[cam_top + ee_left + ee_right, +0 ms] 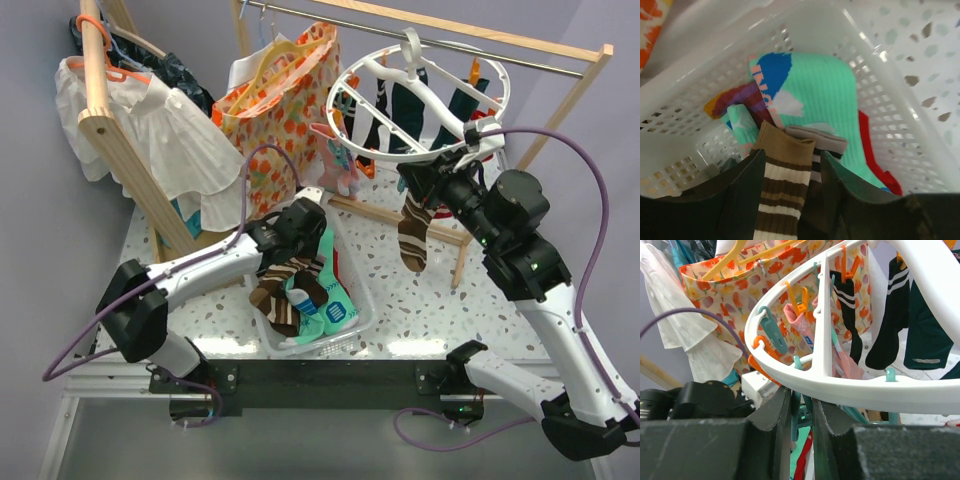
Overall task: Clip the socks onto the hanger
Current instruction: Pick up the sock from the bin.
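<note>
My left gripper (303,248) reaches down into the white basket (357,308). In the left wrist view its jaws (792,156) are closing on a brown sock with cream stripes (782,180), whose cuff sticks out past the fingertips. A teal sock (820,95) and a red one (867,145) lie beneath it. My right gripper (418,185) is up at the near rim of the round white hanger (413,68). There its jaws (801,400) are shut on a teal clip (796,412) under the ring (865,385). Another brown striped sock (412,235) hangs just below that gripper.
Dark socks (890,315) and orange clips (800,297) dangle from the ring. A floral bag (280,100) hangs behind the basket, with a white shirt (160,130) to its left. The wooden rail frame (520,45) spans the back and right.
</note>
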`<control>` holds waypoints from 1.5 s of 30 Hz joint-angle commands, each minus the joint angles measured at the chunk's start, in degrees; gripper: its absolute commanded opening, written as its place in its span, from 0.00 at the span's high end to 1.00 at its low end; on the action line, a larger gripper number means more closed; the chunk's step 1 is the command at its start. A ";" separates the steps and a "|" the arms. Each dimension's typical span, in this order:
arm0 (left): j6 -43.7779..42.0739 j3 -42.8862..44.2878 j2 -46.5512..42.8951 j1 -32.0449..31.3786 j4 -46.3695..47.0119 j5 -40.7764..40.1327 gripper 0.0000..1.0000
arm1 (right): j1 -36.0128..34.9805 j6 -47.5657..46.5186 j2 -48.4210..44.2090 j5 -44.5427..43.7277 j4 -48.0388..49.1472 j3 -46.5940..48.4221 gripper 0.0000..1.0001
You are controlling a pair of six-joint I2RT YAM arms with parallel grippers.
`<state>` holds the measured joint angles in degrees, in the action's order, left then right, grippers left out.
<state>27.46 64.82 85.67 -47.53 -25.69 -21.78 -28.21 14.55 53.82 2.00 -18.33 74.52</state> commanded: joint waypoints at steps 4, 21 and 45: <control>0.57 0.58 6.35 1.03 -4.19 1.57 0.50 | -0.01 -1.19 -1.00 -0.68 0.66 -0.69 0.89; 0.57 -3.91 7.94 1.47 0.91 0.87 0.98 | -0.01 -1.27 -1.26 -1.03 0.13 -0.61 0.90; -14.54 1.71 -28.89 1.47 28.14 8.94 1.00 | -0.09 -0.04 -0.12 0.02 -0.48 1.50 0.89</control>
<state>16.95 62.70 57.30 -46.41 -10.04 -20.51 -28.21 14.26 53.25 1.04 -18.50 74.43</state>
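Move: Beneath the open left hand, the cuff of the striped brown sock lies about 10 cm down, some 2 cm to the left and 1 cm back. The mint sock's blue-marked end is about 3 cm ahead and 3 cm right of the hand, the maroon sock about 2 cm ahead and 5 cm left, and the red sock 4 cm back and 7 cm right, all about 12 cm below. From the right hand, that cuff lies roughly 20 cm left, 2 cm ahead and 36 cm down. Sinking about 9 cm into the bin, drifting slightly back and left while the fingers tip a little steeper, the left hand shuts its fingers on the striped brown sock and pinches it just below the cuff's rim. It then climbs quickly, some 30 cm, lifting the sock and swinging the fingers up towards level. ##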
